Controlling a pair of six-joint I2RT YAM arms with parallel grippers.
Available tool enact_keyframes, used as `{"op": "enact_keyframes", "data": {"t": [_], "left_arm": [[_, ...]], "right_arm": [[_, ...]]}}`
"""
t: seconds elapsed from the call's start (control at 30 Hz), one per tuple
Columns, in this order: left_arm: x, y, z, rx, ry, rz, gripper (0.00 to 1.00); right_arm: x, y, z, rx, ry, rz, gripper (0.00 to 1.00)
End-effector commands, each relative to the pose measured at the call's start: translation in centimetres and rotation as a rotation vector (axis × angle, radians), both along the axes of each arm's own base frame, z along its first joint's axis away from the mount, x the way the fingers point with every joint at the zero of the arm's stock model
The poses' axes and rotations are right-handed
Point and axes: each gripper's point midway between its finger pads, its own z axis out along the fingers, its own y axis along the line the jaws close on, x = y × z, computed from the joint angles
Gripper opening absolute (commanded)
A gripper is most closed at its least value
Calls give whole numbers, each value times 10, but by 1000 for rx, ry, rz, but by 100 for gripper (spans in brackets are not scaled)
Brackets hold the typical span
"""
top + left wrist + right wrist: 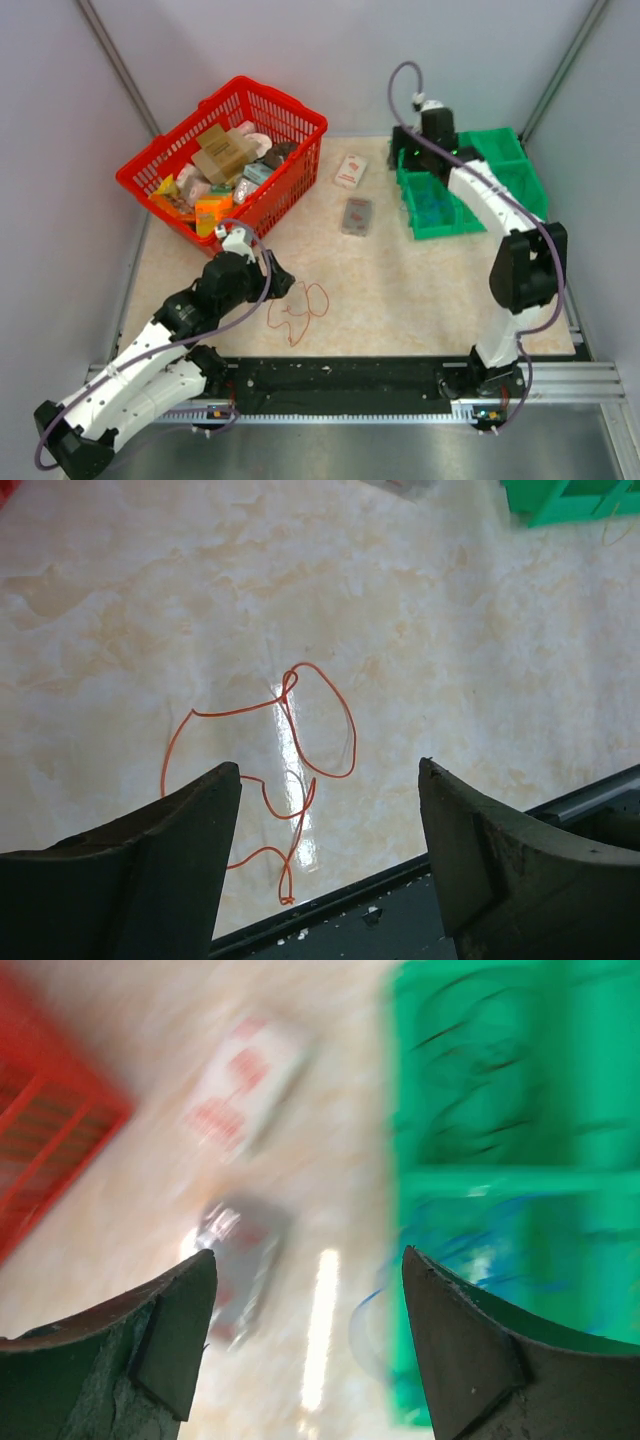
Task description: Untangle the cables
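Observation:
A thin orange-red cable (298, 310) lies in loose loops on the table near the front edge. It fills the middle of the left wrist view (290, 770), with a small knot at its near end. My left gripper (283, 282) hovers open and empty just left of it, its jaws wide apart (328, 780). Blue cables (436, 208) lie in the near compartment of the green bin (513, 150), and one blue strand hangs over its edge (375, 1310). Black cables show blurred in a farther compartment (480, 1060). My right gripper (408, 150) is open and empty above the bin's left side (308, 1270).
A red basket (148, 185) full of packaged goods stands at the back left. A white-and-red packet (349, 171) and a grey packet (356, 216) lie between basket and bin. A black rail (340, 380) runs along the table's near edge.

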Motion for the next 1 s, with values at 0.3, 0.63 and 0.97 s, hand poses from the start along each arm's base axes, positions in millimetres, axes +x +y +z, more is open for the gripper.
{"op": "enact_keyframes", "data": {"t": [0.3,0.63,0.97], "left_arm": [[-7,57,43,-110,-207,246,79],[-12,59,39,-153,-188,269,79],[-15,53,38,-163,-161,244,79]], "right_arm": [[-282,258,-81,341,82,964,84],[-275,283,-117,286,24,1085,91],[-315,322,-113,454,123,1343,91]]}}
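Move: The red cable, the last one left on the table, lies far back and to the left of the right hand: about 36 cm back, 28 cm left and 20 cm below. A grey pack stands on the way, some 13 cm back and 15 cm left of that hand; the green tray's middle is roughly 6 cm back and 12 cm to its right. From the left hand the cable is about 8 cm back, 3 cm right and 15 cm down. Fast, back, left and down, the right hand sweeps away from the green tray to the red cable, roughly 30 cm each back and left and 15 cm lower. It turns some 65 degrees counter-clockwise while the fingers open wider, mostly braking halfway and then edging left close above the loops. The left hand draws about 6 cm left and rises a little, clear of the cable, fingers still open. ##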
